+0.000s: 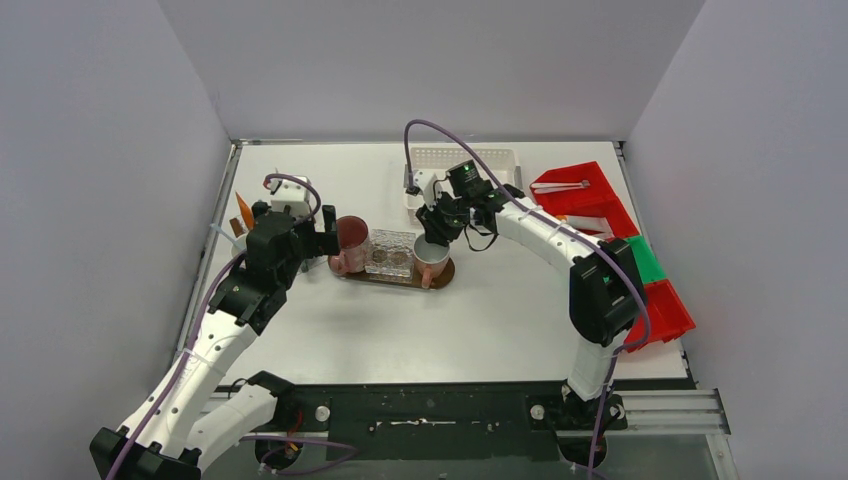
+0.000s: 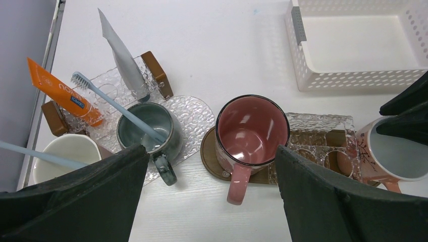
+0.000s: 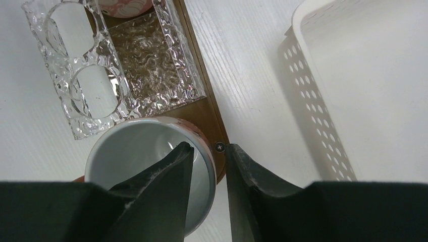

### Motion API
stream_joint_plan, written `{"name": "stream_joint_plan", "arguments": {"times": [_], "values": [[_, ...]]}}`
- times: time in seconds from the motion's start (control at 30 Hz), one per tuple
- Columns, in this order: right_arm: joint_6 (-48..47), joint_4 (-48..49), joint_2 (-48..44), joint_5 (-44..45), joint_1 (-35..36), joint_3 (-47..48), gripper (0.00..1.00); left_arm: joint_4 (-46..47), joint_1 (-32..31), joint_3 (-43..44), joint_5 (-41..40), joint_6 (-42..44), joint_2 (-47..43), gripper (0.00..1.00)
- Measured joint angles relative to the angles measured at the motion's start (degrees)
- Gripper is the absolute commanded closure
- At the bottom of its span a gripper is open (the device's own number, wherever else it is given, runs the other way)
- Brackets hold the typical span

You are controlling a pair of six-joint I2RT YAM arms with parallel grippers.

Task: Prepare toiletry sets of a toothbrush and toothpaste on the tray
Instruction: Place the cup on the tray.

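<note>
A brown wooden tray (image 1: 395, 273) carries a maroon mug (image 2: 251, 131), a clear glass holder (image 3: 101, 65) and a pinkish-white mug (image 3: 131, 151); both mugs are empty. My right gripper (image 3: 209, 147) straddles the pinkish-white mug's rim, one finger inside and one outside, slightly parted with gaps on both sides. My left gripper (image 2: 212, 196) is wide open high above the table, to the left of the maroon mug, holding nothing. To the left, a dark green mug (image 2: 149, 132) holds a blue toothbrush (image 2: 111, 103). A white mug (image 2: 65, 154), a grey tube (image 2: 123, 55) and an orange tube (image 2: 63, 93) stand beside it.
A white perforated basket (image 2: 358, 45) sits behind the tray, close to the right arm. Red bins (image 1: 580, 195) and a green one (image 1: 648, 262) line the right edge. The second glass holder with brown ends (image 2: 156, 73) stands near the left wall.
</note>
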Motion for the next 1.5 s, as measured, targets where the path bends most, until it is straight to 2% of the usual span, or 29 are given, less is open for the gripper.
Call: {"name": "stream_joint_plan", "arguments": {"times": [0.33,0.57,0.67,0.83,1.0,1.27,1.5], "values": [[2.12,0.0,-2.05,2.36,0.0,0.24,0.44,0.02,0.0,-0.09,0.02,0.0,0.0,0.06],[4.83,1.84,-11.32,8.24,-0.42,-0.87,0.22,0.02,0.0,-0.17,0.11,0.0,-0.17,0.06],[6.47,2.91,-15.91,11.65,-0.85,-2.67,0.18,0.04,0.0,-0.17,0.15,0.0,-0.39,0.06],[11.82,3.28,-21.2,18.08,-4.22,-5.62,0.09,0.31,0.0,-0.57,0.28,0.0,-1.25,0.06],[19.15,0.76,-22.71,23.93,-9.79,-6.88,0.0,0.52,0.0,-0.68,0.28,0.0,-1.88,0.06],[33.94,-2.64,-24.81,37.64,-12.0,-9.64,0.0,0.76,-0.02,-0.92,0.26,0.0,-2.08,0.06],[38.75,-3.02,-26.56,37.81,-17.51,-12.92,0.0,0.87,-0.04,-0.92,0.26,0.02,-2.05,0.06]]}}
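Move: The pink cup stands on the tray's right end, its rim between my right fingertips, its middle some 4 cm back of my right hand and 4 cm below. The clear holder is about 9 cm left and 2 cm back; the white basket roughly 18 cm ahead and 7 cm right; the toothpaste tubes about 7 cm ahead, 33 cm right and 8 cm lower. From my left hand, the cup is 23 cm right, about level, 16 cm below. I go on opening my right fingers around the cup's rim, barely moving at first, then lift them about 12 cm clear. I swing right some 22 cm past the near side of the basket towards the toothpaste bin, sinking a few centimetres again, while my wrist turns about 70 degrees clockwise until the fingers point forward and stand wide open. ##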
